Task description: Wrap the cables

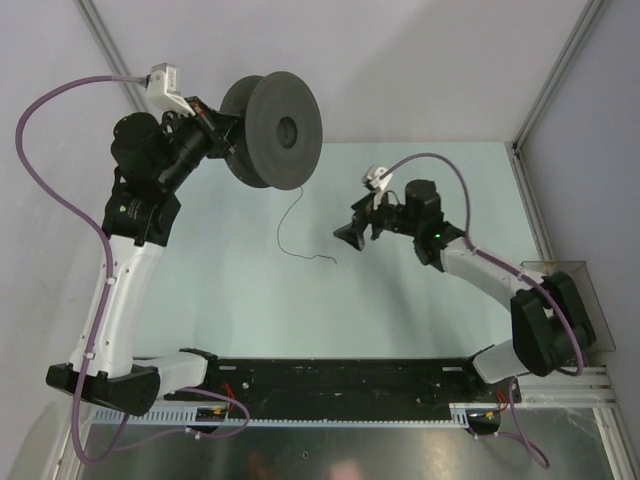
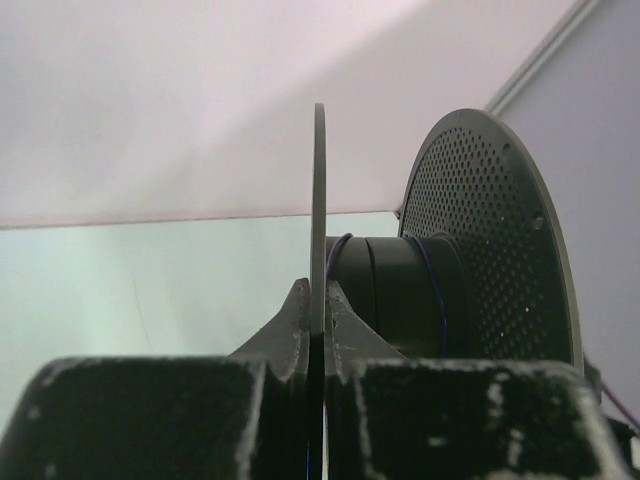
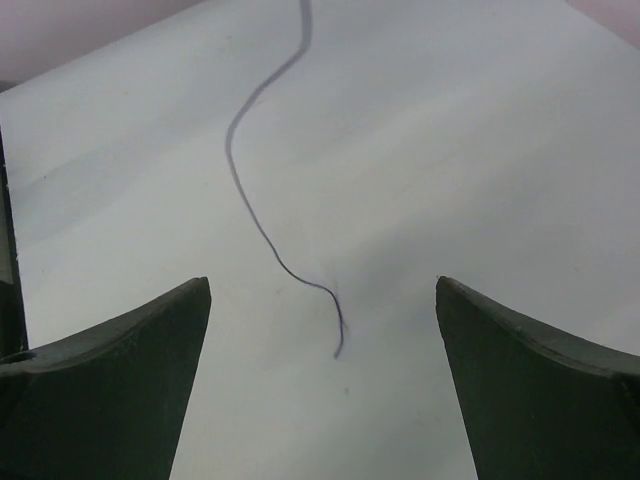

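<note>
A thin dark cable [image 1: 283, 228] hangs from a round dark grey spool [image 1: 272, 130] and curls onto the pale green table, its free end near the middle of the table. My left gripper [image 1: 222, 128] is shut on one flange of the spool [image 2: 319, 210] and holds it raised above the back left of the table. A few turns of cable [image 2: 437, 290] sit on the spool's core. My right gripper [image 1: 352, 232] is open and empty, just right of the cable's free end. In the right wrist view the cable end [image 3: 338, 345] lies between my spread fingers [image 3: 120, 370].
A clear plastic bin [image 1: 575, 300] stands at the right edge by the right arm's base. A black rail [image 1: 330, 380] runs along the near edge. Metal frame posts [image 1: 555, 75] and pale walls bound the back and sides.
</note>
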Controlling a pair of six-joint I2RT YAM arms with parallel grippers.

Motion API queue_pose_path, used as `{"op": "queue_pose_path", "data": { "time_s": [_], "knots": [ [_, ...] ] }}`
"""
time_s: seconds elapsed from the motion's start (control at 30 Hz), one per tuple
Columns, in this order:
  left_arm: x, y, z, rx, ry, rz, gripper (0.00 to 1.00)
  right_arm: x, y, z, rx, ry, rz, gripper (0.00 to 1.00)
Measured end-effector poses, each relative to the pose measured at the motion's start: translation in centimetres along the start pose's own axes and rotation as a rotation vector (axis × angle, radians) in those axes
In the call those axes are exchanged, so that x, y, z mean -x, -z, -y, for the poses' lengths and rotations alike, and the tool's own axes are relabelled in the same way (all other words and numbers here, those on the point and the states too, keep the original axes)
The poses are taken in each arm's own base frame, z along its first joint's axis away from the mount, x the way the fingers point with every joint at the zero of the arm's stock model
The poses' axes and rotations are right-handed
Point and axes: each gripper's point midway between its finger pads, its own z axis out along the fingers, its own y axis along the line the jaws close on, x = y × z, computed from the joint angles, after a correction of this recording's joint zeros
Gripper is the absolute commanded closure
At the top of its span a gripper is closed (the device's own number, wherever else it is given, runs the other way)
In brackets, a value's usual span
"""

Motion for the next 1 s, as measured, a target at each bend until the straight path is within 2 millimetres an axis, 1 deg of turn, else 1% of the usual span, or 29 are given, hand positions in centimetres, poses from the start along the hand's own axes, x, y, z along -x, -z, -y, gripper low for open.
{"op": "queue_pose_path", "data": {
  "time_s": [0.1, 0.27, 0.43, 0.5, 0.57, 0.63, 0.73, 0.8, 0.9, 0.97, 1.0],
  "knots": [
    [-0.3, 0.2, -1.3, 0.057, 0.039, 0.007, 1.0, -0.6, -2.7, -1.4, 0.013, -0.011, 0.022, 0.01],
    [-1.0, 0.3, -2.8, 0.112, 0.078, 0.005, 1.0, -0.9, -6.2, -2.8, 0.008, -0.023, 0.08, 0.01],
    [-1.3, 0.5, -3.2, 0.127, 0.095, 0.003, 1.0, -1.8, -9.6, -5.1, -0.003, -0.005, 0.131, 0.01],
    [-1.2, 0.7, -3.2, 0.128, 0.099, 0.007, 1.0, -2.7, -10.8, -6.1, 0.005, 0.002, 0.141, 0.01],
    [-1.0, 0.8, -3.0, 0.124, 0.106, 0.012, 1.0, -4.0, -12.0, -6.8, 0.012, 0.005, 0.137, 0.01],
    [-0.9, 1.0, -2.8, 0.12, 0.111, 0.016, 1.0, -5.3, -13.2, -6.8, -0.001, 0.005, 0.13, 0.01],
    [-0.7, 1.2, -2.6, 0.115, 0.118, 0.02, 1.0, -6.7, -15.2, -5.5, -0.045, 0.004, 0.131, 0.02],
    [-0.7, 1.3, -2.5, 0.112, 0.123, 0.02, 1.0, -7.3, -16.4, -4.7, -0.072, 0.011, 0.132, 0.06],
    [-1.2, 1.5, -2.6, 0.113, 0.135, 0.012, 1.0, -7.1, -18.5, -3.5, -0.103, 0.021, 0.157, 0.23],
    [-1.6, 1.5, -2.8, 0.117, 0.141, 0.004, 1.0, -6.5, -19.8, -2.8, -0.116, 0.028, 0.184, 0.4],
    [-1.8, 1.5, -2.9, 0.119, 0.142, 0.0, 1.0, -6.1, -20.3, -2.6, -0.12, 0.033, 0.2, 0.53]
  ]
}}
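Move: The loose cable's bend, below the spool, lies about 19 cm left, 7 cm ahead and 11 cm below the open right gripper. Its free tip lies roughly 5 cm left, 2 cm ahead and 17 cm below that hand; the spool is up at about 14 cm left, 5 cm ahead and 27 cm above. The left hand holds the spool, whose middle is some 7 cm right and 5 cm ahead at grip height; from this hand the bend is about 4 cm right, 6 cm ahead and 38 cm down. Sweep the open right gripper about 18 cm left and some 10 cm down towards the cable's bend under the spool, adding a forward reach of about 6 cm late on, and start closing the fingers around the cable without shutting them. Keep the left gripper clamped on the spool's flange, easing it slightly down and left with a small turn. ##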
